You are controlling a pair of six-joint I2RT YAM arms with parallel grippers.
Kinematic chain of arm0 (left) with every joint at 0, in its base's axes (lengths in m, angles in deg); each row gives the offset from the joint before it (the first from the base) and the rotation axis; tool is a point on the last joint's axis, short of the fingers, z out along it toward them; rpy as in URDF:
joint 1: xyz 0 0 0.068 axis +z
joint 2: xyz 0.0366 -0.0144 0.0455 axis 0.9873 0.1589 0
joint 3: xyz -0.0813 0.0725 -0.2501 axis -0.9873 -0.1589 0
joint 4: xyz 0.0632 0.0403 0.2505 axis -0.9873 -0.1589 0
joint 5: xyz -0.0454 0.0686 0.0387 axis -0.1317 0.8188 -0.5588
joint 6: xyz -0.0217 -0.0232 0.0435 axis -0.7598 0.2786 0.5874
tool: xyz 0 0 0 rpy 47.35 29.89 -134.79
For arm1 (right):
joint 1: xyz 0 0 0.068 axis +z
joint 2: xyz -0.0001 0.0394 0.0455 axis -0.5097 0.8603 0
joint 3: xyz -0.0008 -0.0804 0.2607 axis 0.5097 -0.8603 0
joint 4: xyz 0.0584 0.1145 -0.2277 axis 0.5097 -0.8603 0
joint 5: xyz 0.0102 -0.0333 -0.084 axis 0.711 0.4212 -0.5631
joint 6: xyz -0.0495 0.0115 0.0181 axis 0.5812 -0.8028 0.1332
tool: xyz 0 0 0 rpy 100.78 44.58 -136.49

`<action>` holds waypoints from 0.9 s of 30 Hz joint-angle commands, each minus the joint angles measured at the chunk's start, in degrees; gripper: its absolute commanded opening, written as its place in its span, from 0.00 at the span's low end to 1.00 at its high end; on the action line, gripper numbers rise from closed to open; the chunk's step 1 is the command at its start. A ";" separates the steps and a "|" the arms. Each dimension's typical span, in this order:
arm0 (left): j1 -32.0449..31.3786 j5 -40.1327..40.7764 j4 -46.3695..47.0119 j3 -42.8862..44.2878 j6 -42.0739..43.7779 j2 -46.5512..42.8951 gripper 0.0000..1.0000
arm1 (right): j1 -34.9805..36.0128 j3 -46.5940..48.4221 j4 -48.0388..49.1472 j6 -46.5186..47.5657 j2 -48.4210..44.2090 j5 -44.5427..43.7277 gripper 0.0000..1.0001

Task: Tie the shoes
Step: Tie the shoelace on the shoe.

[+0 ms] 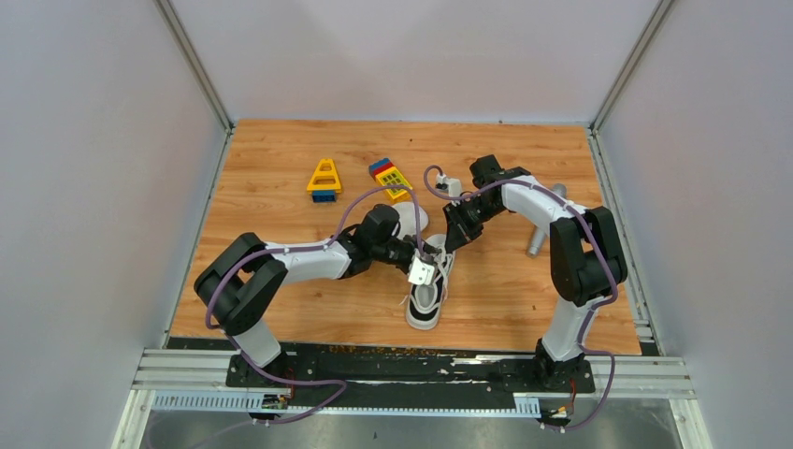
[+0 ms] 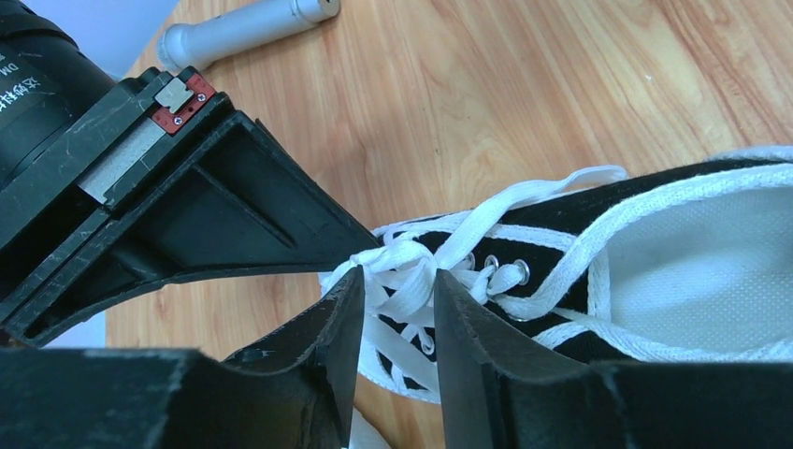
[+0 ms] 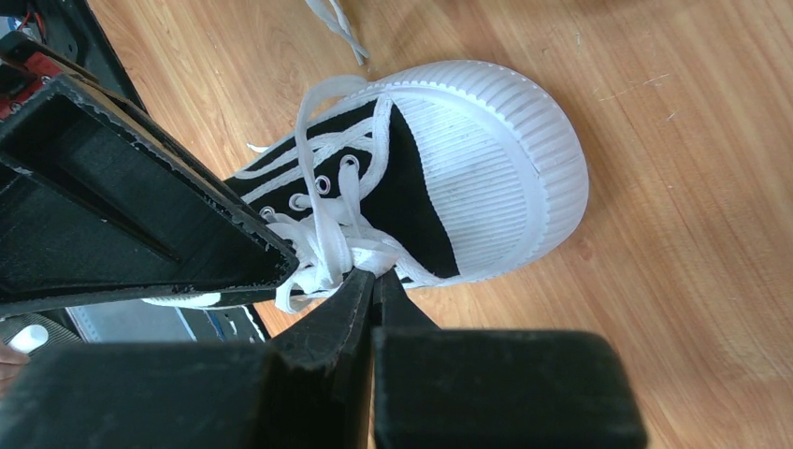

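One black shoe (image 1: 426, 301) with a white sole lies mid-table, toe toward the far side. The toe cap (image 3: 486, 168) shows in the right wrist view. Its white laces (image 2: 402, 281) bunch over the eyelets. My left gripper (image 2: 399, 281) stands open astride that bunch, one finger on each side. My right gripper (image 3: 376, 273) is shut on a lace strand right beside it, and its finger (image 2: 234, 206) crosses the left wrist view. In the top view both grippers (image 1: 435, 254) (image 1: 454, 238) meet over the shoe. The second shoe (image 1: 412, 217) sits partly hidden behind the left arm.
A grey metal cylinder (image 1: 537, 241) lies right of the shoes, under the right arm. A yellow and blue toy block (image 1: 324, 178) and a red, blue and yellow block (image 1: 391, 178) rest at the back. A metal rail runs along the near edge.
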 commanded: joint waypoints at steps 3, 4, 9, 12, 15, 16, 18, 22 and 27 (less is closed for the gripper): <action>-0.34 1.33 -3.19 2.85 5.69 0.42 0.30 | -0.12 0.17 0.49 -0.36 -1.06 1.33 0.00; -0.34 1.38 -3.48 3.01 5.37 0.33 0.27 | -0.13 0.18 0.56 -0.34 -1.06 1.36 0.00; -0.35 2.92 -2.98 2.99 2.23 -1.04 0.05 | -0.15 0.03 0.64 -0.29 -1.27 0.64 0.00; -0.23 4.74 -3.49 2.37 -0.37 -3.74 0.00 | -0.14 -0.80 0.54 -0.34 -2.09 0.05 0.00; 0.72 5.74 -5.90 1.05 -3.10 -6.40 0.00 | -0.14 -1.83 0.49 -0.31 -3.30 -0.31 0.00; 0.98 6.15 -6.32 0.02 -5.08 -8.05 0.00 | -0.11 -2.14 0.43 -0.36 -3.67 -0.54 0.00; 1.80 6.40 -6.95 -1.90 -7.47 -10.91 0.00 | -0.13 -2.55 0.26 -0.16 -4.23 -0.91 0.00; 2.31 6.54 -10.76 -4.44 -10.78 -15.21 0.00 | -0.15 -3.26 -0.19 0.06 -5.41 -1.22 0.00; 2.47 7.15 -13.15 -6.90 -12.35 -17.43 0.00 | -0.13 -5.02 -0.96 1.42 -7.27 -2.93 0.00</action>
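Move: The lace loop to be gripped already lies between the left hand's open pads, about 1 cm farther right and 1 cm lower. The right fingers, shut at the lacing, are some 3 cm to the left hand's right and 1 cm ahead; the tied shoe's opening is about 9 cm back and level sideways, and the other shoe's toe about 8 cm ahead and 6 cm left. From the right hand, the loop is roughly 2 cm left and 1 cm back. The lace loop between the left pads is pinched as those fingers close fully, edging about 1 cm forward; then the left hand draws it off to the left some 5 cm, rising about 3 cm and easing back, turning about 10 degrees counter-clockwise. The right fingers stay shut as that hand shifts back about 1.5 cm and slightly right, along the shoe's right side. ##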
